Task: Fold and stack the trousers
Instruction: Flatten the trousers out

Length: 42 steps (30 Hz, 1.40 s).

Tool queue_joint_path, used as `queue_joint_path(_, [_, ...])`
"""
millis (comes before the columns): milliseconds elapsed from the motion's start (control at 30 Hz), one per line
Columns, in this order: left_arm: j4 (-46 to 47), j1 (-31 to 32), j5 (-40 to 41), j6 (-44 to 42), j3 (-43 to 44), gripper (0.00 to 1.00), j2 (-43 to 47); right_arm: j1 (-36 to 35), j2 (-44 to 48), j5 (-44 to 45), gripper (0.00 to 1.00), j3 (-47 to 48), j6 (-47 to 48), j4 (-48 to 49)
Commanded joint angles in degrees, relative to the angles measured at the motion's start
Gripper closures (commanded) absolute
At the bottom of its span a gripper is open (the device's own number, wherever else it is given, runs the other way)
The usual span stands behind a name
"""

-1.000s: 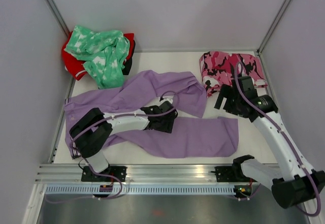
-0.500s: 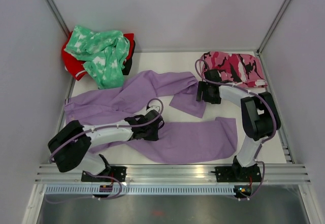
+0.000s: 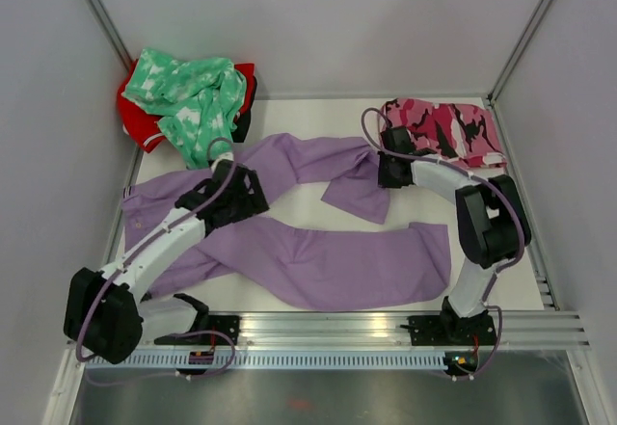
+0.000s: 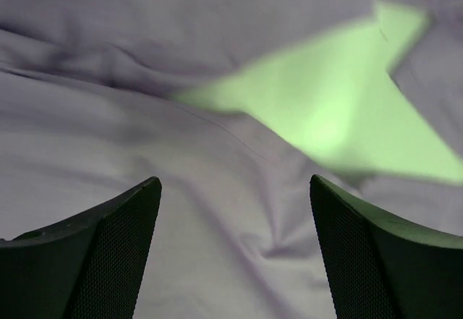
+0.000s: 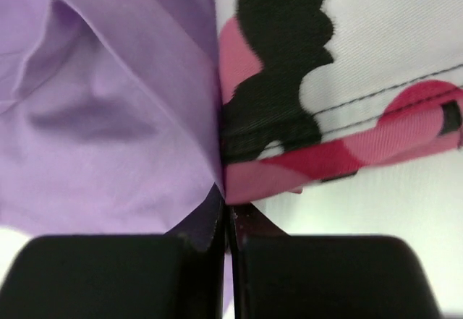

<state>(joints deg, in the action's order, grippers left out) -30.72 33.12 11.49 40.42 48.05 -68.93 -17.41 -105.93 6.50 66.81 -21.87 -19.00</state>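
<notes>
The lilac-purple trousers (image 3: 318,261) lie spread across the table, one leg running toward the back right, the other along the front. My left gripper (image 3: 241,196) hovers open over the cloth near where the legs join; in the left wrist view its fingers (image 4: 116,254) stand wide apart above wrinkled purple cloth (image 4: 217,160), nothing between them. My right gripper (image 3: 384,160) is at the end of the upper leg, beside the camouflage garment. In the right wrist view it (image 5: 226,210) is shut, with the edge of the purple cloth (image 5: 108,116) pinched at its tips.
The pink-black camouflage garment (image 3: 448,126) lies at the back right, touching the trousers' edge by my right fingertips (image 5: 289,116). A mint-green patterned garment (image 3: 188,92) sits piled on a red one (image 3: 135,126) in the back left corner. Walls close in the table.
My left gripper moved from the lower leg back and left to the trousers' crotch area, closing briefly and opening again. My right arm swung in to the upper leg's end and shut there.
</notes>
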Motion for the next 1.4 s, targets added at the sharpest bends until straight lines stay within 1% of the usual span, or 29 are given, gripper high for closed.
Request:
queue_joint_path(0, [0.4,-11.5,-2.7,-4.2,0.9,0.11,0.0,-4.4,11.6,3.6,1.0,5.8,5.1,-5.7])
queue_joint_path(33, [0.8,-15.9,-3.7,-5.6,2.4,0.11,-0.6,-5.0,14.2,6.5,1.0,6.8,6.1,-6.8])
queue_joint_path(67, [1.0,-17.6,-4.4,-6.1,3.3,0.11,-2.2,-6.0,19.1,7.7,1.0,7.9,7.0,-7.9])
queue_joint_path(133, [2.1,-21.6,-6.5,-6.9,5.0,0.11,-3.8,-6.3,24.0,9.5,1.0,10.4,10.2,-9.5])
queue_joint_path(167, [2.9,-22.7,-7.2,-7.1,5.2,0.11,-5.2,-6.3,28.1,11.9,1.0,11.6,11.5,-10.3])
queue_joint_path(233, [3.9,-24.8,-8.6,-7.5,5.6,0.11,-6.2,-6.4,31.6,16.3,1.0,12.4,14.2,-11.3])
queue_joint_path(267, [4.2,-25.3,-8.9,-7.6,5.7,0.11,-6.7,-6.4,34.8,21.5,1.0,12.3,18.1,-11.6])
queue_joint_path(333, [4.5,-26.5,-10.0,-8.2,5.3,0.11,-8.1,-6.4,37.6,24.8,1.0,9.8,23.8,-10.9])
queue_joint_path(367, [4.9,-26.9,-10.3,-8.3,5.2,0.11,-8.4,-6.4,40.3,24.9,1.0,8.2,28.5,-10.4])
queue_joint_path(400, [4.9,-27.1,-10.4,-8.3,5.1,0.11,-9.3,-6.3,41.4,25.9,1.0,4.7,29.6,-9.1])
queue_joint_path(433, [5.0,-27.6,-11.1,-8.3,5.1,0.11,-9.7,-6.3,42.1,26.3,1.0,3.3,29.8,-9.0])
queue_joint_path(467, [5.1,-27.6,-11.2,-8.3,5.1,0.11,-10.1,-6.3,42.6,26.0,1.0,2.2,28.7,-10.1])
queue_joint_path(567, [5.5,-27.6,-13.1,-8.4,4.9,0.11,-10.0,-6.3,41.4,19.2,1.0,-2.7,25.7,-11.2])
queue_joint_path(600, [5.3,-27.6,-12.9,-8.8,4.9,0.11,-9.6,-6.3,40.9,16.5,1.0,-5.3,23.2,-11.3])
queue_joint_path(700, [3.8,-27.6,-11.1,-9.5,5.5,0.11,-8.4,-6.3,38.6,12.8,1.0,-10.4,20.5,-12.3])
queue_joint_path(800, [3.2,-27.6,-9.8,-9.8,5.5,0.11,-7.6,-6.5,35.3,10.9,1.0,-10.6,19.1,-19.4])
queue_joint_path(833, [3.1,-27.6,-9.9,-9.9,5.5,0.11,-7.4,-6.8,34.0,9.2,0.86,-9.9,18.6,-23.1])
queue_joint_path(900, [3.0,-27.6,-10.7,-10.2,5.6,0.11,-7.3,-6.8,34.3,4.9,0.51,-6.5,17.7,-25.8])
queue_joint_path(933, [3.0,-27.6,-11.0,-10.3,5.6,0.11,-7.5,-6.9,34.5,3.3,0.16,-4.3,16.5,-28.8])
queue_joint_path(967, [2.9,-27.6,-11.2,-10.6,5.8,0.11,-7.6,-6.8,34.6,3.5,0.07,1.7,15.6,-29.9])
queue_joint_path(1000, [2.9,-27.6,-11.2,-10.7,6.3,0.11,-7.9,-6.8,34.9,4.2,0.02,4.5,15.2,-30.0])
queue_joint_path(1033, [2.9,-27.6,-12.8,-10.9,6.5,0.11,-8.4,-6.8,35.3,7.9,0.02,8.6,15.1,-28.4])
queue_joint_path(1100, [2.8,-27.6,-13.3,-11.4,7.5,0.11,-9.0,-6.4,35.8,12.5,0.02,10.3,15.1,-24.5])
queue_joint_path(1133, [2.6,-27.6,-13.4,-11.5,7.8,0.11,-9.3,-5.0,35.5,13.8,0.02,11.2,15.4,-20.3])
queue_joint_path(1200, [2.6,-27.6,-13.8,-11.9,8.4,0.11,-9.7,-2.5,33.4,14.3,0.02,12.6,15.1,-17.4])
queue_joint_path(1267, [2.8,-27.6,-13.9,-11.9,8.4,0.11,-9.7,1.1,27.4,16.0,0.02,14.1,14.4,-14.1])
queue_joint_path(1300, [2.9,-27.6,-14.1,-11.9,8.2,0.11,-9.7,2.5,22.6,16.4,0.02,14.2,14.1,-12.8])
queue_joint_path(1333, [3.1,-27.6,-14.2,-11.9,8.2,0.11,-9.8,5.3,20.0,16.4,0.02,14.8,12.4,-11.0])
queue_joint_path(1367, [3.0,-27.6,-14.6,-11.9,8.2,0.11,-10.1,6.8,17.1,14.4,0.02,15.0,11.4,-10.4])
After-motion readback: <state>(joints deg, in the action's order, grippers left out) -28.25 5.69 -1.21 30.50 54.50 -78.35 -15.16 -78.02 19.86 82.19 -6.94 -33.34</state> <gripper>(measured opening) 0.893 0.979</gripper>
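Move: The shut right hand already has the edge of the trousers' upper leg, down by the near corner of the pink camouflage cloth. The lower leg's right end lies about 20 cm back and 8 cm right; the loose flap some 4 cm back, 7 cm left; the camouflage cloth's middle about 10 cm ahead, 16 cm right. From the open left hand, the upper leg's inner fold is roughly 8 cm ahead, 6 cm left, 9 cm down. Still pinching the upper leg's edge, the right hand swings it up about 35 cm, tipping its fingers up some 45 degrees, then brings it down back and to the right, towards the lower leg, lets go still about 10 cm above the pickup height, and rises forward again, open. The open left hand sweeps left and forward over the trousers, turning slightly counter-clockwise, and hovers by the fold. ##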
